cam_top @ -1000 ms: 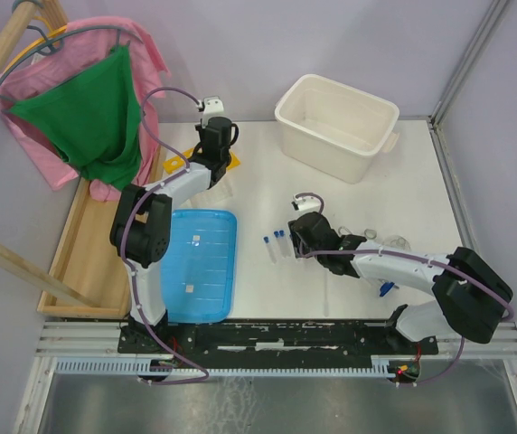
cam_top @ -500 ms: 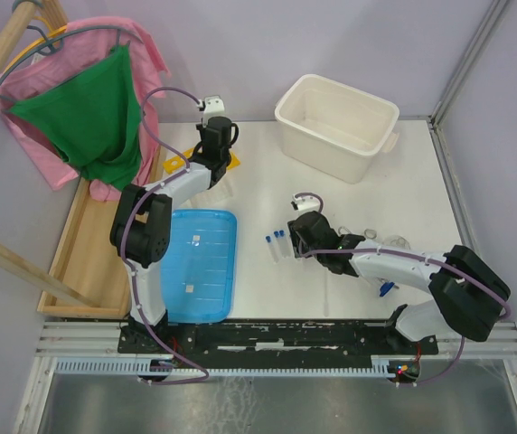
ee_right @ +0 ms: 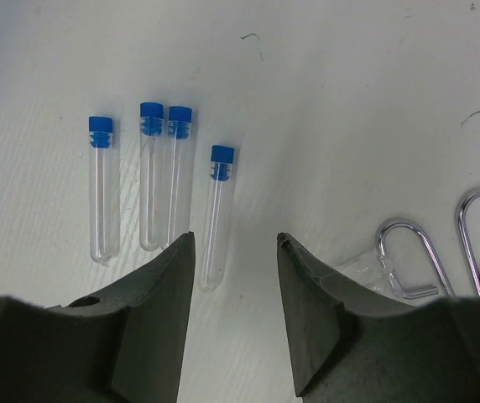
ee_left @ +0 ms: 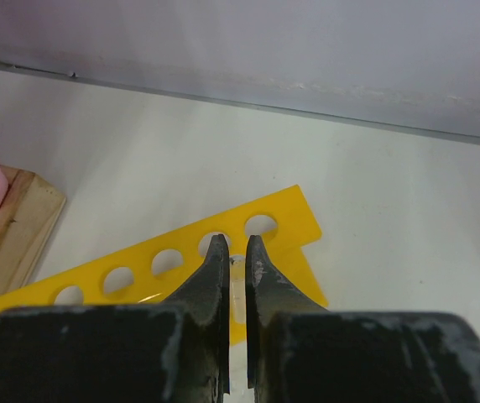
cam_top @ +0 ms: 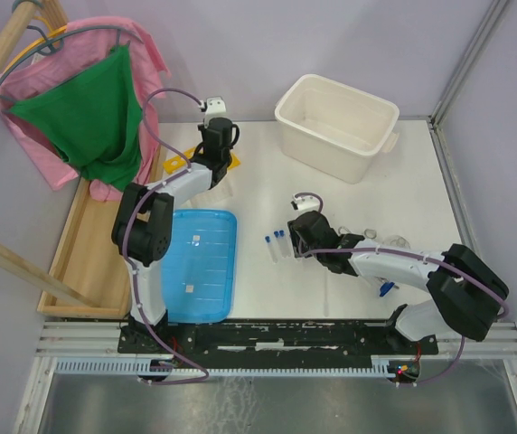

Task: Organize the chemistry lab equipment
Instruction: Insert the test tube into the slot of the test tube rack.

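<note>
My left gripper (ee_left: 237, 243) hangs over the yellow tube rack (ee_left: 282, 239), shut on a thin clear tube (ee_left: 237, 277) that shows between its fingers just above a rack hole. From above, this gripper (cam_top: 217, 155) is at the table's back left, over the rack (cam_top: 232, 162). My right gripper (ee_right: 235, 239) stands open and empty low over the table. Several clear blue-capped tubes (ee_right: 218, 210) lie flat just ahead of it, the nearest one reaching between its fingertips. In the top view the right gripper (cam_top: 290, 240) sits beside these tubes (cam_top: 277, 238). Metal tong handles (ee_right: 408, 252) lie to its right.
A large white tub (cam_top: 335, 113) stands at the back right. A flat blue ribbed lid (cam_top: 202, 262) lies front left, beside a long wooden box (cam_top: 87, 244). Pink and green cloths (cam_top: 87, 117) hang on a rack at the far left. A small blue piece (cam_top: 385, 289) lies under the right arm.
The left wrist has shifted slightly to the right over the rack. The right arm and the tubes look unmoved.
</note>
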`<action>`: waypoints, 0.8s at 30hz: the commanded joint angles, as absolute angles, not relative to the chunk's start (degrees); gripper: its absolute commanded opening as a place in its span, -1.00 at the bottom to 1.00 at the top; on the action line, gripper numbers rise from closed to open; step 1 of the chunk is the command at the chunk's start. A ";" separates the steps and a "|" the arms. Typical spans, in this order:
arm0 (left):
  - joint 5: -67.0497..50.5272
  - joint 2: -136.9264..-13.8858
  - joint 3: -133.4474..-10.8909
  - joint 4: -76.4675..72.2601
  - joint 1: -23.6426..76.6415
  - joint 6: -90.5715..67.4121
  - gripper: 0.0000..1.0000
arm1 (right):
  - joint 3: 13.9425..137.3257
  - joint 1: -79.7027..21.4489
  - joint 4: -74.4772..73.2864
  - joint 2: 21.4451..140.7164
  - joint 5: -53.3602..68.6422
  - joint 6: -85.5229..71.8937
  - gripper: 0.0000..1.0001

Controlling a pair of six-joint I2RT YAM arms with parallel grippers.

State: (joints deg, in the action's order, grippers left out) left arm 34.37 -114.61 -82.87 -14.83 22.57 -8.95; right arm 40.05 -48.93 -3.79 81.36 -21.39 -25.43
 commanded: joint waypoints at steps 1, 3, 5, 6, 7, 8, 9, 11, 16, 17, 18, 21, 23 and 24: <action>34.45 -115.99 -84.81 -17.93 22.31 -10.72 -0.95 | 41.92 -48.44 -1.71 81.44 -21.35 -24.97 0.04; 34.45 -116.31 -84.69 -17.89 22.26 -10.80 -0.95 | 42.04 -48.35 -1.67 81.63 -21.16 -24.98 0.04; 34.49 -116.40 -84.29 -18.12 22.32 -10.81 -0.95 | 41.93 -48.30 -1.55 81.74 -21.10 -24.96 0.04; 34.52 -116.50 -84.12 -18.18 22.30 -10.81 -0.95 | 41.92 -48.26 -1.51 81.90 -21.02 -24.96 0.04; 34.60 -116.53 -83.97 -18.15 22.30 -10.85 -0.95 | 41.92 -48.25 -1.44 82.04 -20.94 -25.04 0.04; 34.53 -116.56 -83.75 -18.25 22.31 -10.96 -0.94 | 41.92 -48.27 -1.37 82.12 -20.85 -25.05 0.04; 34.50 -116.58 -83.56 -18.28 22.32 -11.10 -0.94 | 41.92 -48.20 -1.26 82.14 -20.76 -25.07 0.04; 34.35 -116.48 -83.06 -18.28 22.31 -11.47 -0.91 | 41.95 -48.16 -1.18 82.26 -20.59 -25.05 0.04; 33.54 -115.51 -81.20 -18.54 22.32 -12.57 -0.74 | 41.93 -48.17 -1.18 82.10 -20.18 -25.05 0.05; 33.37 -115.26 -80.78 -18.54 22.26 -12.85 -0.70 | 41.92 -48.15 -1.20 81.97 -20.11 -25.09 0.05; 33.25 -114.89 -80.47 -18.54 22.24 -13.01 -0.64 | 41.88 -48.21 -1.15 81.86 -19.98 -25.12 0.05; 33.22 -113.46 -79.69 -18.07 22.37 -13.67 -0.51 | 41.84 -48.16 -1.30 81.53 -19.78 -25.26 0.06; 33.22 -112.24 -79.15 -17.38 22.38 -14.32 -0.40 | 41.84 -48.16 -1.53 80.88 -19.69 -25.26 0.08; 33.22 -111.46 -78.80 -17.20 22.48 -14.59 -0.36 | 41.84 -48.16 -1.70 80.50 -19.76 -25.23 0.09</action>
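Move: The left gripper, already nearly shut on what looks like the clear test tube, hangs just behind the yellow rack's right end. The nearest slot lies about 4 cm ahead, 1 cm to the right and 5 cm below. The white bin is some 28 cm right, 2 cm ahead and 11 cm lower; the blue tray is 28 cm back, 7 cm left and 17 cm below. From the right hand, that slot is roughly 22 cm ahead, 17 cm left and 4 cm up. Lower the left gripper about 3.5 cm, almost straight down, towards the right end of the test tube rack, slowing briefly after the first 2 cm. Then part the fingers to roughly a quarter open while still sinking, so they give up their hold on the tube; keep the wrist nearly as it is. ##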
